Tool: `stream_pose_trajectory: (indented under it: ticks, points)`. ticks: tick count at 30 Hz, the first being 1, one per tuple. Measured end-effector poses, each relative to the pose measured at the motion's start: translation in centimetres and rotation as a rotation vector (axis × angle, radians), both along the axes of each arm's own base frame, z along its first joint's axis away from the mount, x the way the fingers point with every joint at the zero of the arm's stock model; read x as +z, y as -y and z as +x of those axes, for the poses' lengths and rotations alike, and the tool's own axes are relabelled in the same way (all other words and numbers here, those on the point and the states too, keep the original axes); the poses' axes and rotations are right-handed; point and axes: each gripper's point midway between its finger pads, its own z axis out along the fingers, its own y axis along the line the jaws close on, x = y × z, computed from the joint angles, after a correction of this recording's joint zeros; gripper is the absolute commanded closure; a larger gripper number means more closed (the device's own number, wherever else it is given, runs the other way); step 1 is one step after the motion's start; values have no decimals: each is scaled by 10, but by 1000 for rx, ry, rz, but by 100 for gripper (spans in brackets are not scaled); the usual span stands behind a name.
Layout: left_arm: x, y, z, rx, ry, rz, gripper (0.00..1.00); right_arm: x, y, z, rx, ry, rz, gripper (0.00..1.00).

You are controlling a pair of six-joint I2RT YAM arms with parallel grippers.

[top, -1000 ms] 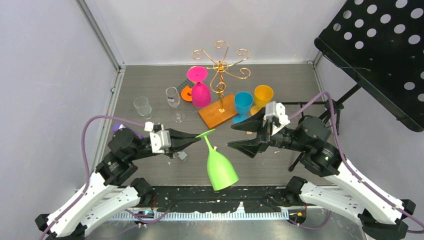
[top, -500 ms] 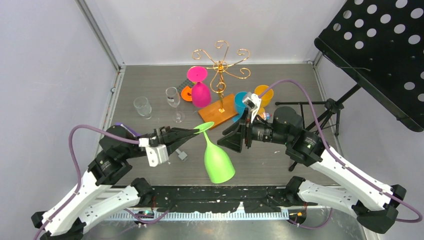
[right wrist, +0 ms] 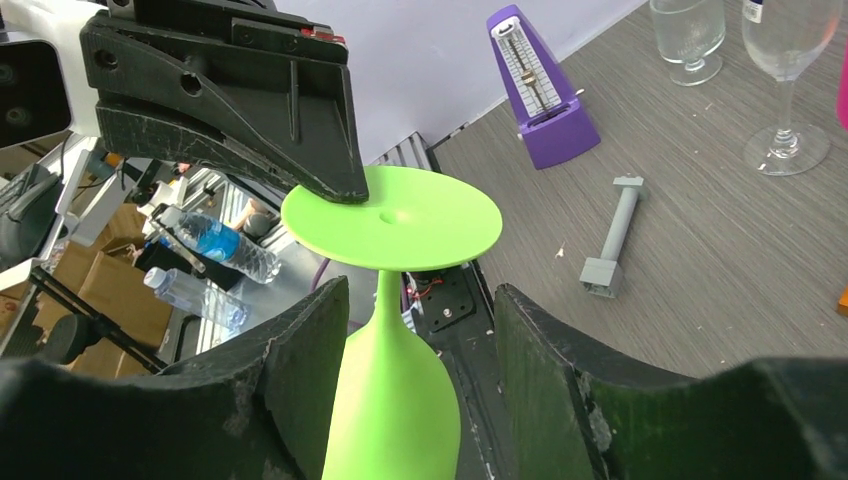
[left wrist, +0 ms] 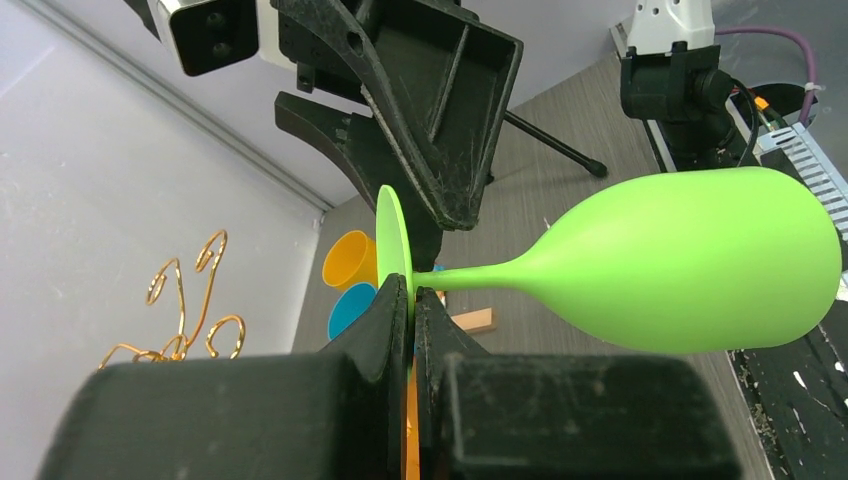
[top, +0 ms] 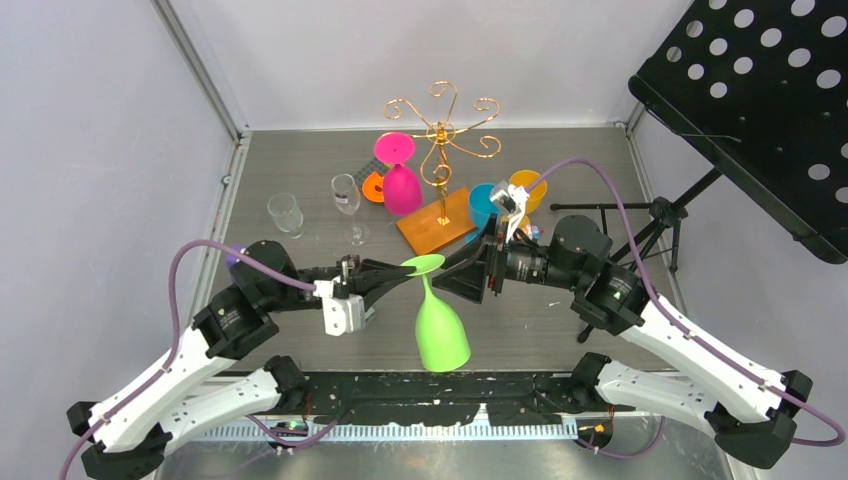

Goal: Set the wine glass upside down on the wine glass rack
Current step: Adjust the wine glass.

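The green wine glass (top: pixel 441 325) hangs upside down above the near table edge, foot up and bowl down. My left gripper (top: pixel 405 268) is shut on the rim of its flat foot (right wrist: pixel 392 218), and in the left wrist view the jaws (left wrist: pixel 412 300) pinch that disc edge-on. My right gripper (right wrist: pixel 420 290) is open, its fingertips just short of the stem without touching. The wine glass rack (top: pixel 441 130), gold wire on a wooden base (top: pixel 435 222), stands at the back centre with a pink glass hanging from its left arm.
An upside-down pink glass (top: pixel 401 185) hangs from the rack's left arm; blue (top: pixel 484 205) and yellow (top: pixel 526 188) cups are on its right. A clear wine glass (top: pixel 347 195), tumbler (top: pixel 285 213), purple metronome (right wrist: pixel 540 90) and grey piece (right wrist: pixel 612 235) lie left. A black music stand (top: pixel 760 100) is right.
The left arm has turned the green glass from a tilt to nearly vertical, bowl down. The right gripper has turned and lowered a little and is now just short of the stem.
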Motion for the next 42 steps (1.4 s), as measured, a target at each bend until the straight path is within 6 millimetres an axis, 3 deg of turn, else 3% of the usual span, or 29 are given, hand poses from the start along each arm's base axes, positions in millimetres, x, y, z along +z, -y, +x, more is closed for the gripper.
stream_pose_trajectory:
  ticks: [5, 17, 23, 30, 34, 42]
  points:
    - [-2, 2, 0, -5, 6, 7, 100, -2, -2, -6, 25, -14, 3, 39]
    - [0, 8, 9, 26, 26, 10, 100, -15, -17, -13, 77, -43, -27, 62]
    - [2, 7, 12, 41, 39, 5, 100, -21, -21, -12, 80, -53, -44, 65]
    - [1, 7, 13, 45, 52, 13, 100, -22, -20, -9, 67, -34, -50, 93]
    - [1, 7, 13, 47, 52, 14, 92, -21, -20, -8, 60, -27, -46, 94]
    - [11, 2, 19, 98, 61, -40, 58, -22, -14, -2, 10, -22, -47, 94]
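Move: The green wine glass hangs bowl-down with its foot already pinched by the left fingers; its stem is about 3 cm right, 1 back and 3 below that hand. From the open right hand the stem is some 3 cm left, 2 back and 2 below. The golden rack's pole stands roughly 24 cm ahead of the right hand, sideways level with it; the pink glass hung on the rack is 21 ahead and 8 left, the blue cup 20 ahead and 8 right, near table height. The green glass's stem is taken by the right hand just under the foot: the open right fingers ease left and down, about 2 cm each, with a slight draw back, and shut on the stem. The left hand keeps hold of the foot meanwhile, nudging about 1 cm forward, then opens its fingers and starts off forward and up. ##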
